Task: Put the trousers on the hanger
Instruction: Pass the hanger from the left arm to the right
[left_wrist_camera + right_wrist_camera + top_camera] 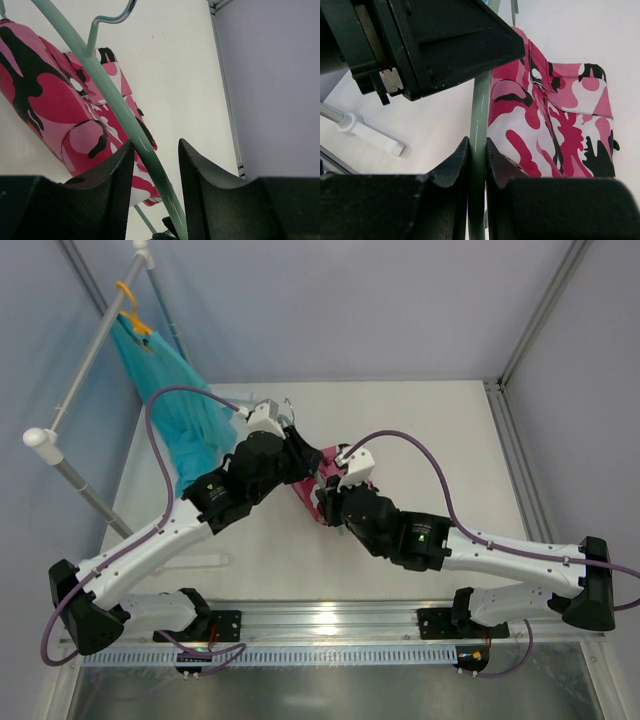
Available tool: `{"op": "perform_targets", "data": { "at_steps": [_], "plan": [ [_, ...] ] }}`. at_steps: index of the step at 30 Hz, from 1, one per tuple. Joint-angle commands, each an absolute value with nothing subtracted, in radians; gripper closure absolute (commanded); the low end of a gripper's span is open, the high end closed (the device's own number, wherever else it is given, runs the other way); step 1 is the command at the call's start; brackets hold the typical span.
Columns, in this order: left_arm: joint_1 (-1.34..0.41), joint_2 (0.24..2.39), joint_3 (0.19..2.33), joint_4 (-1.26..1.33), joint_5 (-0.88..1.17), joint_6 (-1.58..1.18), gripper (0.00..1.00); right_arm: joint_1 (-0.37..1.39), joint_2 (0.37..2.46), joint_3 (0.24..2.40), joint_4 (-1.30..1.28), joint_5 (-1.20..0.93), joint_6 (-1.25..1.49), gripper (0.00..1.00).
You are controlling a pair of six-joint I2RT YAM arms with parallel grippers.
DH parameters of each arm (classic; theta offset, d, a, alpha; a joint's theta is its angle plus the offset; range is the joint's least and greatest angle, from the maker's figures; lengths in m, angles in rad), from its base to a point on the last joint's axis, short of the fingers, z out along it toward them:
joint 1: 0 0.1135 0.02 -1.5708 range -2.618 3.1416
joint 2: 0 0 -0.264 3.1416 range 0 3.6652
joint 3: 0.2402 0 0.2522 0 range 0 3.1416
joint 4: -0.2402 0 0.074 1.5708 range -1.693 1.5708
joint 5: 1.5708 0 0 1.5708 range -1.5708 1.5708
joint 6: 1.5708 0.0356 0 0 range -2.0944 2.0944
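Observation:
The mint-green hanger [116, 102] is held above the table, its metal hook [118, 17] at the far end. Its slanted rod runs between the fingers of my left gripper [156, 145], which stands open with a gap on the right side of the rod. My right gripper [477, 142] is shut on another stretch of the hanger [480, 105]. The pink camouflage trousers [52, 100] hang folded against the hanger, right of the rod in the right wrist view [555, 125]. From above, only a bit of the trousers [312, 472] shows between the left gripper [290, 436] and right gripper [331, 481].
A white tube rack [85, 365] stands at the left edge of the table and carries a teal garment [190, 420] on an orange hanger [130, 302]. One rack foot [367, 134] shows in the right wrist view. The left gripper's body [430, 40] hangs close above my right fingers.

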State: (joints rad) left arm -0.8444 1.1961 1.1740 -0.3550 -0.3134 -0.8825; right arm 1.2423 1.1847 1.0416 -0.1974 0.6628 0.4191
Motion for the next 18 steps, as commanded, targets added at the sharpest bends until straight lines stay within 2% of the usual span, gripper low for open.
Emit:
{"op": "perform_targets", "data": {
  "at_steps": [1,10,13,14,15,16,18],
  "plan": [
    [-0.854,1.164,1.166,-0.206,-0.262,-0.902,0.60,1.249,1.169,1.032,-0.075,0.684,0.410,0.96],
    [-0.848,1.166,1.129,-0.207,-0.275,-0.976,0.59,1.249,1.151,0.982,-0.045,0.695,0.419,0.96],
    [-0.844,1.158,1.115,-0.160,-0.265,-0.974,0.70,1.249,1.144,0.951,-0.035,0.690,0.434,0.96],
    [-0.842,1.155,1.114,-0.125,-0.261,-0.971,0.85,1.247,1.144,0.940,-0.032,0.687,0.440,0.96],
    [-0.842,1.149,1.112,-0.114,-0.261,-0.963,0.97,1.247,1.144,0.936,-0.028,0.675,0.445,0.96],
    [-0.844,1.146,1.111,-0.104,-0.265,-0.963,1.00,1.247,1.147,0.933,-0.025,0.667,0.446,0.96],
    [-0.844,1.143,1.106,-0.089,-0.264,-0.963,1.00,1.249,1.150,0.934,-0.021,0.660,0.451,0.96]
  ]
}}
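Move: Between the left hand's loosely open fingers runs the hanger's green side bar, right at the hand point; the right hand already grips the same bar at its own hand point. The hook stands roughly 9 cm ahead of the left hand and 4 cm to its left, about level. The trousers' middle hangs some 12 cm below, about 3 cm back and 3 cm right of the left hand, or 4 cm ahead and 1 cm right of the right hand. Sinking together, both hands go down about 2 cm with hardly any sideways travel, the right keeping its pinch on the hanger bar. Near the bottom the left hand, rolling some 5 degrees so that its left side dips, shuts its half-open fingers and pinches the bar again just beyond the right hand's grip. ##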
